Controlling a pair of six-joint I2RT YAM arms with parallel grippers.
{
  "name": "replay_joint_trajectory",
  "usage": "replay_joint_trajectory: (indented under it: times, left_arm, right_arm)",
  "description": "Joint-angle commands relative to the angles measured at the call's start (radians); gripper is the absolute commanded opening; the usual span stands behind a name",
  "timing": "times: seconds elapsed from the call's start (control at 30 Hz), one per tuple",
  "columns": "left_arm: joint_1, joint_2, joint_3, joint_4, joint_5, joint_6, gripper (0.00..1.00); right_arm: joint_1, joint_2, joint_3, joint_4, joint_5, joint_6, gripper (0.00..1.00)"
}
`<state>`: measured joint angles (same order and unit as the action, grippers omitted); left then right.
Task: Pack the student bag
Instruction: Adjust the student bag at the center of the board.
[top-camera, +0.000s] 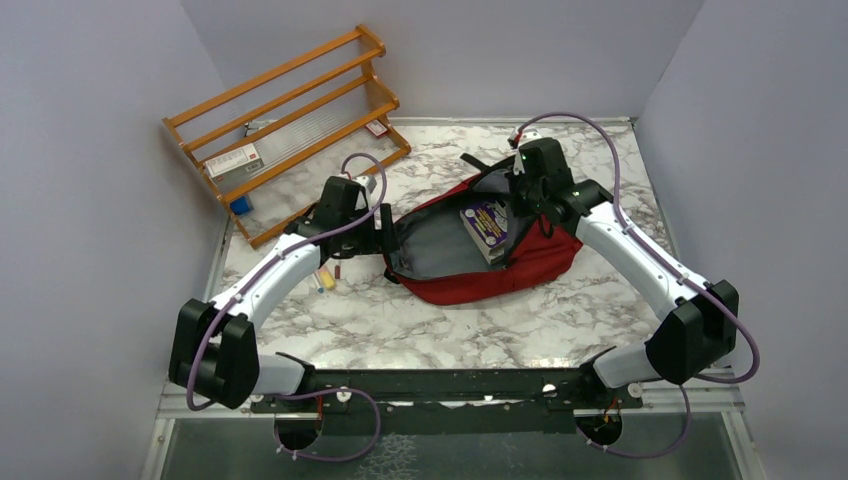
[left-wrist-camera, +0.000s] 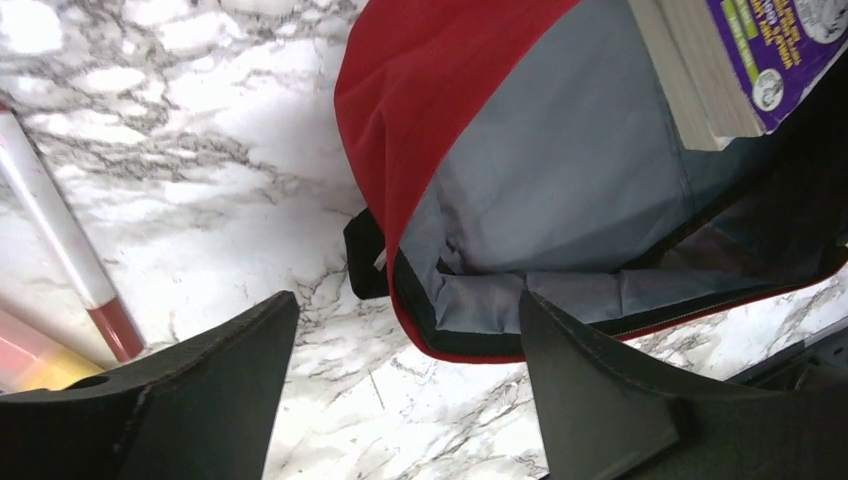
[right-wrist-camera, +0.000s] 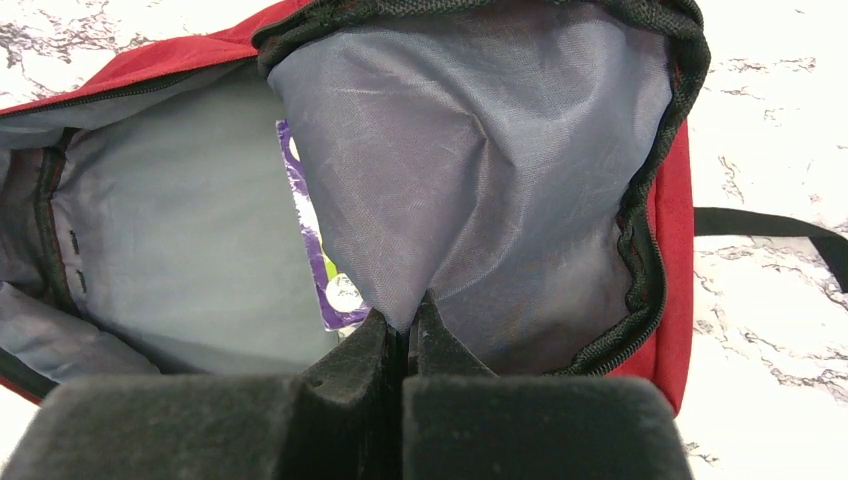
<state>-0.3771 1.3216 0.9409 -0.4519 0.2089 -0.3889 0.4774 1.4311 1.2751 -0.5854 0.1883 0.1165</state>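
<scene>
The student bag (top-camera: 520, 272), dark red with grey lining, lies open in the middle of the marble table. A purple book (top-camera: 487, 225) rests inside it on the lining. My right gripper (top-camera: 520, 190) is at the bag's far side, shut on a fold of the grey lining (right-wrist-camera: 480, 150) and holding the flap up; the book's corner (right-wrist-camera: 312, 250) shows beneath. My left gripper (left-wrist-camera: 408, 300) stands open just above the table at the bag's left rim (left-wrist-camera: 440, 352), gripping nothing. Past its fingers the red shell (left-wrist-camera: 420, 120) and the book (left-wrist-camera: 760, 50) are in view.
A wooden rack (top-camera: 290, 120) with small boxes stands at the back left. Pens (top-camera: 325, 278) lie on the table beside the left arm; a white one with a red end (left-wrist-camera: 60, 240) shows at the left. A black strap (right-wrist-camera: 770, 225) trails from the bag.
</scene>
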Motion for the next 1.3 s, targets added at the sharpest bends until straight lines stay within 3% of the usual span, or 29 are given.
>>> replay_joint_trajectory:
  times: [0.0,0.4,0.57,0.73,0.97,1.27]
  left_arm:
    - [-0.016,0.014,-0.037,0.04,0.021,-0.036,0.76]
    - [-0.097,0.163,-0.016,0.169,0.058,-0.079,0.37]
    - [-0.116,0.218,0.022,0.215,0.072,-0.098,0.16]
    - [-0.131,0.281,0.097,0.246,0.1,-0.108,0.01]
    - [-0.14,0.312,0.176,0.246,0.121,-0.1,0.0]
    - [-0.112,0.271,0.168,0.157,0.155,-0.06,0.0]
  right_arm:
    - [-0.005,0.005,0.006,0.037,-0.01,0.024,0.01]
    - [-0.008,0.005,0.043,0.047,0.172,0.006,0.01]
    - [-0.023,0.032,0.099,0.058,0.23,-0.043,0.01]
    - [-0.054,0.059,0.17,0.065,0.264,-0.1,0.01]
    - [-0.063,0.066,0.186,0.046,0.234,-0.173,0.01]
    - [-0.063,0.066,0.091,-0.008,-0.228,-0.184,0.03]
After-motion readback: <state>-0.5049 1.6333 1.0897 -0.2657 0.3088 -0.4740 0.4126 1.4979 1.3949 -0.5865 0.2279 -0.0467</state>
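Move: The left rim of the student bag's opening lies about 5 cm to the left hand's right, some 6 cm below and nearly level fore and aft. The purple book inside is roughly 22 cm to that hand's right and 2 cm ahead; the red marker lies about 7 cm left and 4 cm back, on the table. The right hand already holds the flap; from it the left rim is some 25 cm left, 9 cm back and 13 cm below, the book 7 cm left and 4 cm back. The bag's left rim is what the open left hand sinks to, going down and right about 5 cm each, and pinches as the fingers shut; it then carries the rim right, forward and up. The right hand, still gripping the flap, draws it right, forward and up some 4–5 cm each, rolling its left side down, then eases partly back left and down. ##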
